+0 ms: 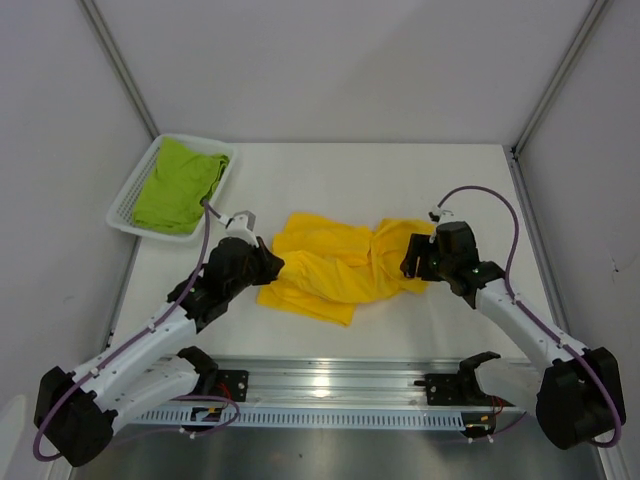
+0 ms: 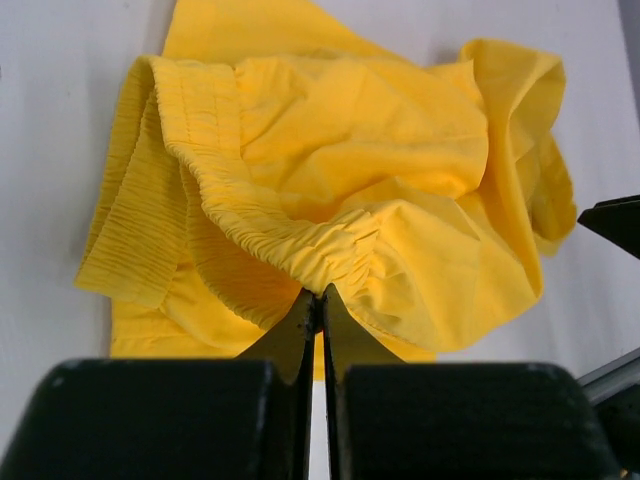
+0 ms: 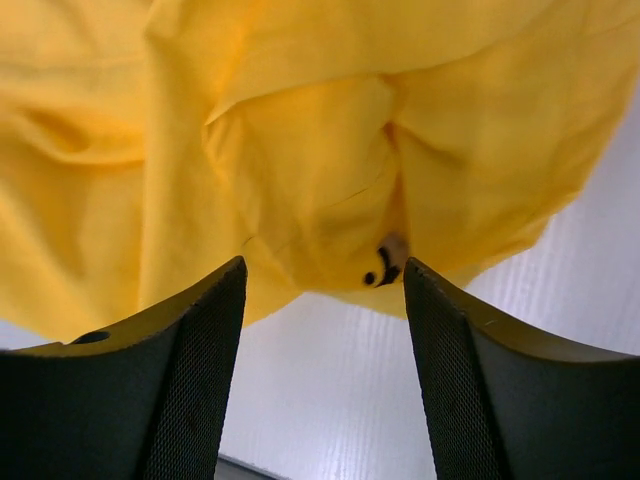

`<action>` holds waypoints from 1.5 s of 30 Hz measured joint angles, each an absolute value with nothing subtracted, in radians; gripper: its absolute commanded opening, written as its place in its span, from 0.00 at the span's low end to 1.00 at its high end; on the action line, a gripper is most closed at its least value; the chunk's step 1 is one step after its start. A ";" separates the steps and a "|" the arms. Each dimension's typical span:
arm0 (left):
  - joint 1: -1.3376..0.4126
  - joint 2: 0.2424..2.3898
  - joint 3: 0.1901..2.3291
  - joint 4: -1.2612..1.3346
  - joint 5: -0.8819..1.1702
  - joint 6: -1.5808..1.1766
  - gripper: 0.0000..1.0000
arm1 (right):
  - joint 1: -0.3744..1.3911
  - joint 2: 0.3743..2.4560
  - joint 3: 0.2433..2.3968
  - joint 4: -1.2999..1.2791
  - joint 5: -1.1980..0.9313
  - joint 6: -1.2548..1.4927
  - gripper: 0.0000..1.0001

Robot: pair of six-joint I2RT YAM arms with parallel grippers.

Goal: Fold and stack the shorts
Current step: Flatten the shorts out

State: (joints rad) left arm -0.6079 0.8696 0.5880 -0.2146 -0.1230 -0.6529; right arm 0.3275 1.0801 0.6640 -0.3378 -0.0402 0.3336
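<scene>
The yellow shorts [image 1: 340,262] lie crumpled in the middle of the table. My left gripper [image 1: 275,265] is at their left edge. In the left wrist view it [image 2: 321,295] is shut, its tips pinching the gathered elastic waistband [image 2: 300,250] of the yellow shorts [image 2: 350,130]. My right gripper [image 1: 410,262] is at the right edge of the cloth. In the right wrist view it [image 3: 323,268] stands open, with the hem of the yellow shorts [image 3: 300,130] and a small dark label [image 3: 385,268] just beyond its fingertips. The lime green shorts [image 1: 180,185] lie bunched in the basket.
A white mesh basket [image 1: 125,205] sits at the back left corner of the table. A metal rail [image 1: 330,385] runs along the near edge between the arm bases. Grey walls close in the sides and back.
</scene>
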 measured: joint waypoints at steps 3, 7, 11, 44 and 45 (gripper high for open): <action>-0.597 0.871 0.588 -0.251 -0.103 -0.643 0.00 | 0.398 1.090 0.664 -0.302 -0.070 0.314 0.64; -0.587 0.877 0.588 -0.257 -0.084 -0.635 0.00 | 0.453 1.092 0.664 -0.266 -0.097 0.286 0.63; -0.580 0.886 0.582 -0.256 -0.066 -0.628 0.02 | 0.513 1.124 0.669 -0.250 -0.072 0.264 0.63; -0.542 0.924 0.513 -0.218 0.016 -0.619 0.02 | 0.736 1.392 0.801 -0.378 0.389 0.236 0.00; -0.542 0.924 0.508 -0.216 0.017 -0.619 0.02 | 0.728 1.367 0.799 -0.380 0.389 0.244 0.00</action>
State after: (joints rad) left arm -0.5423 0.9237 0.5083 -0.2157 0.0170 -0.6193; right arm 0.7284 1.3674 0.7986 -0.3801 0.3885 0.2436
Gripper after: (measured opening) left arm 0.022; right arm 0.009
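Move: From the right hand, the near edge of the shorts' loose right-hand fold lies about 5 cm to the left and 5 cm below, level in reach; the crumpled right leg sits some 9 cm ahead. The left hand already holds the waistband, with the bare table spot for it about 10 cm below and 2 cm back. From that hand, the far panel of the shorts lies 10 cm ahead and 10 cm right, the near hem 6 cm back and 8 cm right. The right fingers close from well open and pinch the near edge of the yellow fold, after the hand swings left some 6 cm, then sinks about 5 cm onto the shorts while rolling its left side down some 25 degrees; it ends just starting to rise. Meanwhile the left hand keeps its pinch on the waistband, lowers it about 5 cm, tipping slightly downward, then holds there. ##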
